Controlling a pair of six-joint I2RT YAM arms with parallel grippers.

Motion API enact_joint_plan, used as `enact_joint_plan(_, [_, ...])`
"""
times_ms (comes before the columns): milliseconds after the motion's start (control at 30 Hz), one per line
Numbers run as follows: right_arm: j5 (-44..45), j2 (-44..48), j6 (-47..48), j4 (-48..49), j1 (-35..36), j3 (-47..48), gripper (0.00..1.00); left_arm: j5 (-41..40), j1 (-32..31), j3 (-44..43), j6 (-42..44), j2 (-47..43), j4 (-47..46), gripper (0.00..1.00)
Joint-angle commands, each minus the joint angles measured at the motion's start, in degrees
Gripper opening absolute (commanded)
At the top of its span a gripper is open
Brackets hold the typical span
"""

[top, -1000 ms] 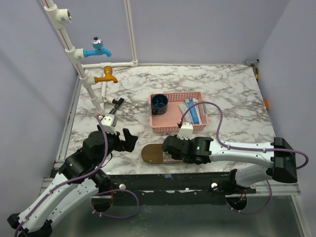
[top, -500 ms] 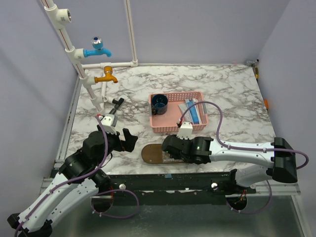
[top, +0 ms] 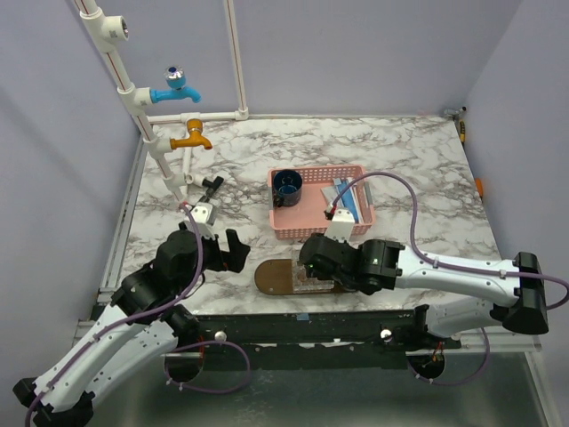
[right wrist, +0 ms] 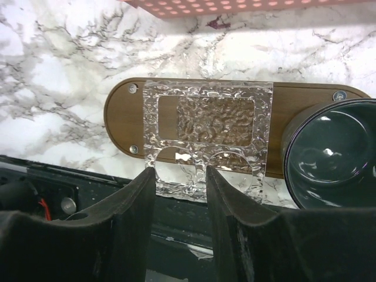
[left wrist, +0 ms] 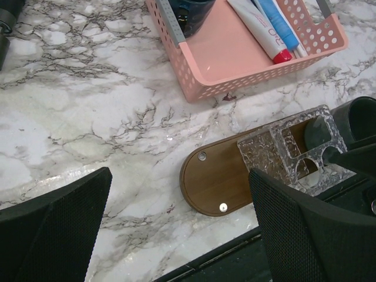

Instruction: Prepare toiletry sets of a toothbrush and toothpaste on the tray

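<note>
The dark wooden tray point(right wrist: 120, 111) point(top: 274, 277) lies at the table's near edge. A clear textured holder point(right wrist: 205, 126) rests flat on it, with a dark cup point(right wrist: 329, 153) beside that. My right gripper point(right wrist: 180, 173) point(top: 311, 267) hovers over the tray, jaws apart, nothing between them; the holder's near edge lies just past its tips. The toothpaste point(left wrist: 261, 32), white with a red cap, and a blue tube point(left wrist: 279, 20) lie in the pink basket point(left wrist: 235, 64). My left gripper point(left wrist: 179, 176) point(top: 233, 252) is wide open and empty above bare marble, left of the tray.
The pink basket point(top: 320, 218) sits just behind the tray and also holds a dark blue cup point(top: 287, 185). White pipes with a blue tap point(top: 173, 89) and an orange tap point(top: 191, 138) stand at the back left. The table's front edge runs right beside the tray.
My right gripper's jaws have spread apart over the clear holder, and the arm has lifted and shifted slightly right. The left arm has edged forward toward the tray.
</note>
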State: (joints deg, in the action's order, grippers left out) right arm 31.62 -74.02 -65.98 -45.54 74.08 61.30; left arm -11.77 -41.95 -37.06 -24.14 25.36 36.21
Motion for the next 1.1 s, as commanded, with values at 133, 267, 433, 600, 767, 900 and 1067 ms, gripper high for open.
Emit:
enact_joint_plan(133, [3.8,2.06,4.16,-4.78,0.42,4.62,0.44,7.67,0.33,-6.6,1.15,8.76,0.28,0.99])
enact_joint_plan(267, [2.22,2.86,7.49,-4.63,0.45,5.59,0.44,9.24,0.45,-10.41,2.39,13.88,-1.45,0.99])
enact_joint_plan(433, [2.89,4.23,9.49,-6.14,0.28,6.02,0.46,11.19,0.47,-15.26,4.42,21.59,-3.09,0.99])
enact_joint_plan(600, [2.41,5.48,12.4,-6.56,-1.74,5.65,0.47,14.47,0.9,-20.65,6.65,30.42,-4.68,0.99])
enact_joint_plan(767, [0.83,7.0,15.73,-5.63,-5.27,3.48,0.47,16.67,2.02,-27.42,9.39,39.78,-6.27,0.99])
enact_joint_plan(900, [-2.62,8.13,18.59,-3.45,-10.17,0.85,0.47,17.64,2.44,-33.54,10.69,47.29,-6.05,0.97])
enact_joint_plan(1067, [-5.61,8.35,21.47,-0.91,-14.22,-0.47,0.47,19.31,2.66,-40.64,10.13,55.96,-5.64,0.95])
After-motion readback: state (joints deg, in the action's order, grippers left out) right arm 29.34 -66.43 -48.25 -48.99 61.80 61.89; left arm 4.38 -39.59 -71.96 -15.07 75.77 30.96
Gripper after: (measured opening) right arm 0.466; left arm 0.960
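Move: The blue mug in the pink basket is about 24 cm ahead of my left hand, 11 cm to its right and 14 cm below. The white toothpaste lies some 11 cm right of the mug, and the clear holder on the tray 15 cm straight right of this hand, 12 cm lower. From my right hand that toothpaste is roughly 25 cm ahead, 11 cm right; the clear holder sits just below, 2 cm ahead, and the green cup 12 cm right, 1 cm ahead. I swing my wide-open left hand about 13 cm right and 10 cm forward towards the blue mug, rising a little and turning some 15 degrees clockwise, mostly rightward first. My right hand, already free, climbs from the clear holder, then heads about 6 cm right and 4 cm forward towards the toothpastes, half open, starting to sink at the end. ##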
